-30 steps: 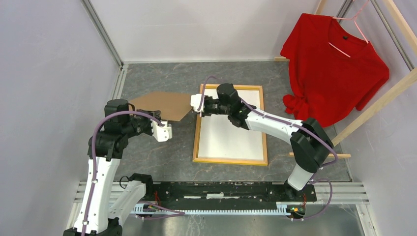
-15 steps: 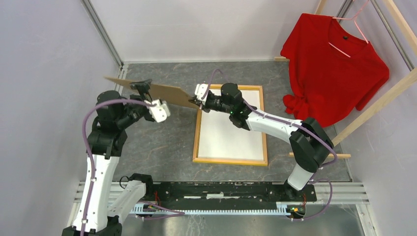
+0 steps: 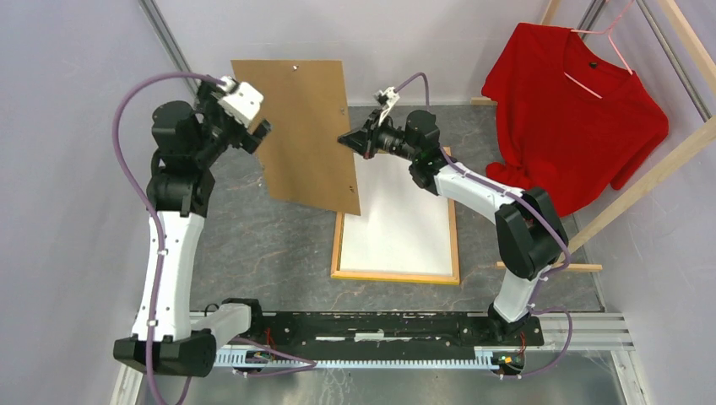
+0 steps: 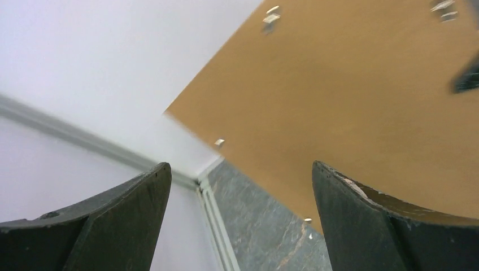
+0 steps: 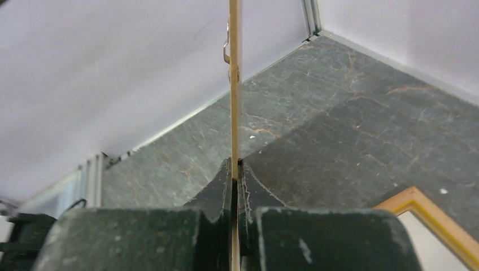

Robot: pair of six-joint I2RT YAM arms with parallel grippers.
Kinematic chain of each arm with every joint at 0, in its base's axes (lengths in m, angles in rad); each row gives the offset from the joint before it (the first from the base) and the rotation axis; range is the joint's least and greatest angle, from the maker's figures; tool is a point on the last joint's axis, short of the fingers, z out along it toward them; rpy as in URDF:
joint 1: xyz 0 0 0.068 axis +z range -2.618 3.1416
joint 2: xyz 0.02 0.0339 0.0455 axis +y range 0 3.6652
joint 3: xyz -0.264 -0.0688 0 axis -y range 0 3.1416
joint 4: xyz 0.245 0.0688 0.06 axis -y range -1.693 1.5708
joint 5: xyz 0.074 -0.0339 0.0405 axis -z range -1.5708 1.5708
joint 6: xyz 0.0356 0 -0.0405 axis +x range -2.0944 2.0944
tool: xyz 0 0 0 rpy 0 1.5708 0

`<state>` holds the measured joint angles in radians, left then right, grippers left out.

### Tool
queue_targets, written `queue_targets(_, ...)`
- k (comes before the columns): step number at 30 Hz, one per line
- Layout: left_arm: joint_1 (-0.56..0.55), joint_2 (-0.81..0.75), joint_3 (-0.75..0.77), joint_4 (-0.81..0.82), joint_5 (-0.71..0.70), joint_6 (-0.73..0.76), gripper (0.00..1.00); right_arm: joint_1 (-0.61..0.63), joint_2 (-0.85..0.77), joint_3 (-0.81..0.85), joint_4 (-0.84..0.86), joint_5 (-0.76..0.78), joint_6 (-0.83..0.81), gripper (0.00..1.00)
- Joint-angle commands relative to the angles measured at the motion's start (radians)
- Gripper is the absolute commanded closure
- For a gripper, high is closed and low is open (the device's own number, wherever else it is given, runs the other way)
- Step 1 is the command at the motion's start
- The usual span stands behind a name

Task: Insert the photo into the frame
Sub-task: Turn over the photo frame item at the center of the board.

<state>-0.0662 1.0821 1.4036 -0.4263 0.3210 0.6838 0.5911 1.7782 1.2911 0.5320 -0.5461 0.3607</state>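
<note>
The frame [image 3: 339, 226] lies flat on the table with its light wood side up. A plain white sheet [image 3: 401, 215] fills it; no printed side shows, so I cannot tell if this is the photo. Above the frame's left rail a brown fibreboard panel [image 3: 304, 135] stands upright in the air. My right gripper [image 3: 348, 140] is shut on its right edge, and the thin edge [image 5: 235, 84] rises from between the pinched jaws [image 5: 234, 169]. My left gripper [image 3: 256, 129] hangs open beside the panel's left edge. Nothing sits between its fingers [image 4: 237, 214], and the panel [image 4: 350, 96] lies beyond them.
A red shirt [image 3: 574, 118] hangs on a wooden rack [image 3: 659, 160] at the back right. Grey walls close in the left and back sides. A black rail [image 3: 380, 325] carrying the arm bases runs along the near edge. A frame corner [image 5: 429, 217] shows low right in the right wrist view.
The panel has swung up from nearly flat to upright and risen toward the back. My left gripper opened and let go of it; my right gripper closed on its edge. Both arms rose.
</note>
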Motion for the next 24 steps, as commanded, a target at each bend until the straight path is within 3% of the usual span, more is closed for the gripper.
queue_targets(1,0.146,0.083,0.078,0.048,-0.019,-0.224,0.00,-0.051,0.037,0.036,0.254,-0.097,0.395,1.00)
queue_targets(3,0.233,0.140,0.110,0.003,0.018,-0.258,0.00,-0.069,0.046,0.019,0.300,-0.100,0.477,1.00)
queue_targets(6,0.275,0.186,0.107,-0.045,0.030,-0.239,0.00,-0.092,0.055,0.021,0.273,-0.105,0.535,1.00)
queue_targets(15,0.276,0.137,-0.184,-0.023,-0.029,-0.135,0.02,-0.169,0.081,-0.063,0.332,-0.159,0.893,1.00)
queue_targets(24,0.278,0.128,-0.301,0.030,-0.061,-0.106,0.01,-0.261,-0.029,-0.207,0.242,-0.254,0.896,1.00)
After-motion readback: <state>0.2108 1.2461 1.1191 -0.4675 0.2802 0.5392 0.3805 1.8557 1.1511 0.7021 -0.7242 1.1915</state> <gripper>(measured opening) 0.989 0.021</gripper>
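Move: My right hand still grips the brown backing board by its right edge, with the board's middle about 12 cm to the left and 5 cm ahead, level with that hand. The yellow frame it goes to, white sheet inside, lies centred some 14 cm to its right, 6 cm back and 28 cm below. From my empty left hand, the board's middle is roughly 8 cm ahead, 8 cm right and 12 cm lower; the frame's is about 32 cm right, 3 cm back and 42 cm down. I keep the backing board pinched in my right hand and roll it over about 45 degrees, its far edge tipping down and near edge up, while carrying it some 6 cm right and then lower towards the yellow frame. My left hand, wide open, first swings left clear of the board, then sinks about 20 cm beside its left edge, tipping its fingers down. ##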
